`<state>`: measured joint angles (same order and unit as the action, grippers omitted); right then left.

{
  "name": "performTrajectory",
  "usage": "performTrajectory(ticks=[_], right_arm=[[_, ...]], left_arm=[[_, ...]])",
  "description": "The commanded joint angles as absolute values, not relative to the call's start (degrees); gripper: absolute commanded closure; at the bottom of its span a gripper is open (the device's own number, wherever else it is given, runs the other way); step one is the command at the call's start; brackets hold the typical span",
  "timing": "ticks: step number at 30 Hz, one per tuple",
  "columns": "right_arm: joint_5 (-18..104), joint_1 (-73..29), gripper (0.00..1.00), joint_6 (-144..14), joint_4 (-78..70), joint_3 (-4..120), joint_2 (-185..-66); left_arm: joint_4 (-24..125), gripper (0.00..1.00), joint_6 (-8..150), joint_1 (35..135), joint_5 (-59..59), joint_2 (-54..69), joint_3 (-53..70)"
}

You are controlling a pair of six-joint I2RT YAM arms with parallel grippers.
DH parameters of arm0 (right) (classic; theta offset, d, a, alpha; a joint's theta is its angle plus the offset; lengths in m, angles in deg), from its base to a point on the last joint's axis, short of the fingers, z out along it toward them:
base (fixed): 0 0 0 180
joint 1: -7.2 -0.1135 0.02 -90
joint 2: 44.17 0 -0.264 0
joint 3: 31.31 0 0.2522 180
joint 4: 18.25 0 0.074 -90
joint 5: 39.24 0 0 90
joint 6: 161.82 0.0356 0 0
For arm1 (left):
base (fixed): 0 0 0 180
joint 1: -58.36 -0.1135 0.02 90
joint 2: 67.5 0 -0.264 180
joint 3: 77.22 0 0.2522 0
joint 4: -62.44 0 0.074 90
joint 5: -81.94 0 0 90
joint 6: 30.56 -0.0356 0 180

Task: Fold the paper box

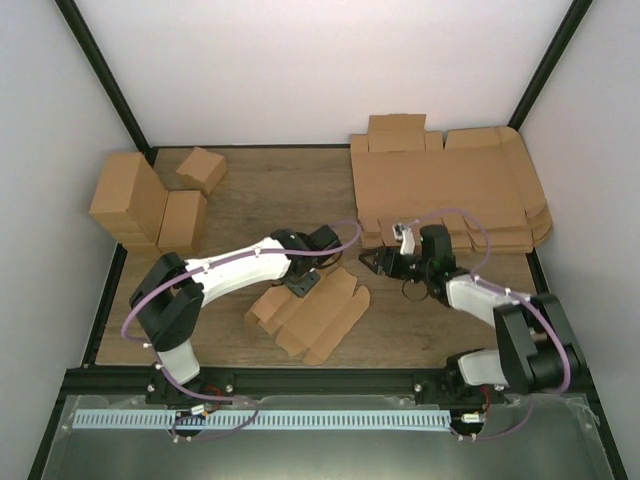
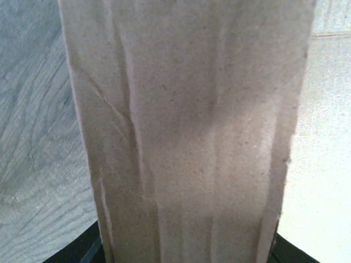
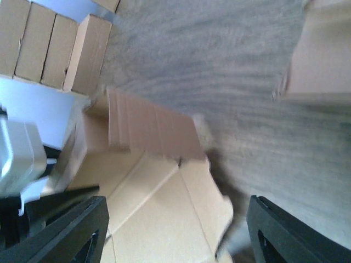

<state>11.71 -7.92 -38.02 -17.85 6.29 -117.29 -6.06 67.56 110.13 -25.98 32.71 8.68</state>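
The paper box [image 1: 315,310] lies at the middle of the table as a brown die-cut piece, partly folded, with flaps spread to the right. My left gripper [image 1: 305,283] is on its upper left part. In the left wrist view a creased brown panel [image 2: 186,137] fills the space between the dark fingers [image 2: 82,253], so the gripper is shut on the paper box. My right gripper [image 1: 372,262] hovers just right of the box, open. The right wrist view shows its fingers [image 3: 82,230] wide apart above a flap of the box [image 3: 164,219], touching nothing.
A thick pile of flat cardboard sheets [image 1: 450,190] lies at the back right, close behind the right gripper. Folded brown boxes [image 1: 140,205] stand at the back left, with one smaller box [image 1: 200,170] beside them. Black frame rails run along the table's edges.
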Motion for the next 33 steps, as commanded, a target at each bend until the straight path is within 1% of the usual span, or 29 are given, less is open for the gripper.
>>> performTrajectory(ticks=[1,3,5,8,14,18,21,26,33], right_arm=[[10.1,-7.5,0.32,-45.0,-18.4,14.9,-124.8],[11.5,-7.5,0.38,-46.4,-17.6,18.6,-128.6],[11.9,-7.5,0.42,-47.4,-15.7,22.8,-132.6],[10.2,-7.5,0.51,-48.7,-13.5,28.7,-139.1],[8.8,-10.4,0.57,-53.0,-7.2,39.8,-150.2],[7.4,-14.0,0.61,-53.8,-6.7,43.7,-154.6],[3.9,-14.9,0.65,-52.8,-7.7,44.0,-155.5],[2.9,-16.6,0.71,-53.4,-8.0,40.7,-152.5],[5.3,-17.1,0.71,-53.5,-11.2,32.1,-147.3]], left_arm=[[-5.6,0.55,63.1,110.2,-24.8,33.0,10.8],[-6.1,0.56,63.0,110.2,-24.8,33.5,11.3],[-6.6,0.56,62.9,110.3,-24.3,34.2,11.6],[-6.4,0.56,63.0,110.3,-23.8,34.3,11.3],[-5.9,0.56,63.1,110.4,-23.7,33.8,10.7],[-5.4,0.56,63.2,110.5,-23.5,33.8,10.4],[-5.4,0.56,63.3,110.5,-23.6,34.0,10.5],[-5.0,0.56,63.8,110.6,-23.7,33.8,10.4],[-4.7,0.57,64.0,110.5,-23.5,33.1,9.9]])
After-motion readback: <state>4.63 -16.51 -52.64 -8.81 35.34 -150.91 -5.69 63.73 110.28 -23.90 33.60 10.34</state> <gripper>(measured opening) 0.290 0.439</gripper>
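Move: The upright far wall of the box, at the end nearest the right hand, stands about 7 cm to that hand's left, 3 cm ahead and 5 cm lower. From the same hand, the box's end flap lies about 4 cm left and 4 cm back, 8 cm down, and the stack of flat blanks about 15 cm ahead and 16 cm right, 8 cm down. The left hand already grips this wall; its free end is some 5 cm ahead and 7 cm right, 3 cm lower. The left fingers keep their pinch on the far wall, drifting only a centimetre to the right. The right hand sweeps forward about 11 cm past the box's end, sinks 4 cm and swings left some 9 cm, then draws back about 6 cm to the wall's free end, turning some 20 degrees counter-clockwise and narrowing its open fingers to under half. ##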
